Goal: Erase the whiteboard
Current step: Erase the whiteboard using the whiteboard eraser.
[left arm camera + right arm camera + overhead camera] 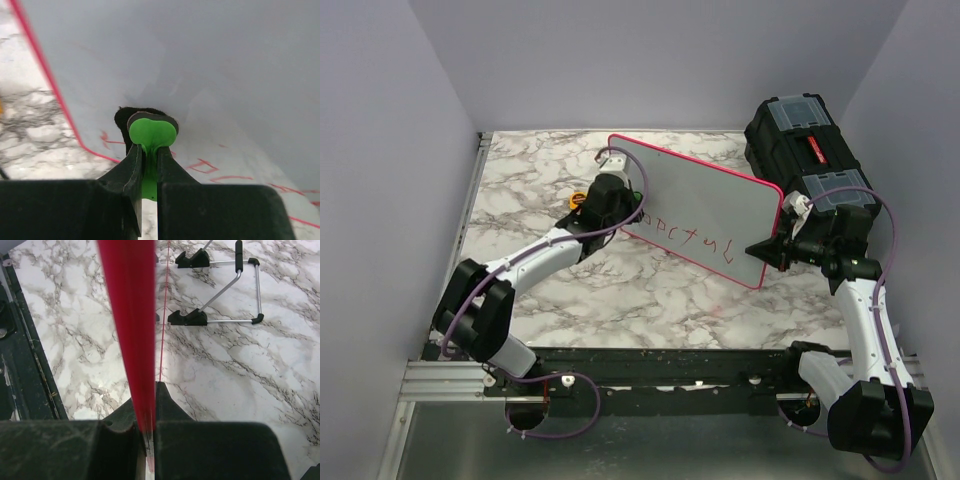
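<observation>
The whiteboard (705, 205) hangs tilted above the marble table, its pink-red rim all round and red handwriting (695, 238) along its lower part. My right gripper (772, 248) is shut on the board's right edge. In the right wrist view the red rim (127, 315) runs edge-on between the gripper's (148, 412) jaws. My left gripper (625, 215) is at the board's lower left, shut on a green-handled eraser (151, 132). The eraser's black felt pad (124, 116) lies against the board face (200, 60), over the row of red letters (202, 165).
A black toolbox (808, 150) stands at the back right, close behind my right arm. A small orange object (577, 199) lies left of my left wrist. A wire stand with black feet (220, 290) rests on the marble under the board.
</observation>
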Motion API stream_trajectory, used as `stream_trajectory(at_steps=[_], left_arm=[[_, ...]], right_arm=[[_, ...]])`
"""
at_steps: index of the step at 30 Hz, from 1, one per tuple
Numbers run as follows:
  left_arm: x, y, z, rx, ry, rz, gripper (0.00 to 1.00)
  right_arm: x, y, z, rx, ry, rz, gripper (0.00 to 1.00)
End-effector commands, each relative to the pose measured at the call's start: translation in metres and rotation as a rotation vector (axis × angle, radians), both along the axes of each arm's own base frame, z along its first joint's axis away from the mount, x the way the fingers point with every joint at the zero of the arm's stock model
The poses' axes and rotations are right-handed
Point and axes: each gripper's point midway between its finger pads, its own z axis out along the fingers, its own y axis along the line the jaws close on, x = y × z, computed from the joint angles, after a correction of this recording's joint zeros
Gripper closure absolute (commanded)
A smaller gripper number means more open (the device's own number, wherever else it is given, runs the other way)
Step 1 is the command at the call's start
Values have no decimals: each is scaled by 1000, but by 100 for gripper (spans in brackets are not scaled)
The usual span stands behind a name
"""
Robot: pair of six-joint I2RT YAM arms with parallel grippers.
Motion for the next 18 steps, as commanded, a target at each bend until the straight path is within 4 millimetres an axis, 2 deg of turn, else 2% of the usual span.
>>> stream_trajectory(at_steps=[1, 6, 9, 11, 13, 18], left_arm=[[-34, -67, 43, -92, -88, -166, 100], [-74, -130, 47, -115, -72, -290, 100], [-80, -140, 44, -111, -65, -302, 100], [-73, -131, 42, -87, -70, -274, 100], [-60, -112, 38, -65, -70, -235, 100], [-19, -39, 12, -46, -23, -90, 100]], right_arm=[[-18, 19, 22, 82, -43, 138, 100], [-18, 19, 21, 80, -40, 135, 100], [-18, 19, 21, 80, -40, 135, 100], [-18, 19, 22, 79, -44, 135, 100], [-18, 19, 23, 80, -46, 136, 99], [-19, 20, 24, 80, -49, 138, 100]])
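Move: The bottom row of red letters, its middle some 13 cm to the right of the left gripper and 8 cm back towards the base, is roughly level with it. The whiteboard's middle is about 15 cm right, 4 cm back and 4 cm up, the tape measure about 15 cm left, 6 cm ahead and 13 cm below. From the right gripper, the letters' middle is roughly 22 cm left and 5 cm ahead, about level. Sweep the left gripper right and back along the bottom row of letters, rising slightly, for about 16 cm, keeping the pinched green eraser against the whiteboard's face and letting the hand swing clockwise nearly 20 degrees. Then reverse and start back left and forward, some 3 cm. Hold the right gripper still, still pinching the board's right edge. ##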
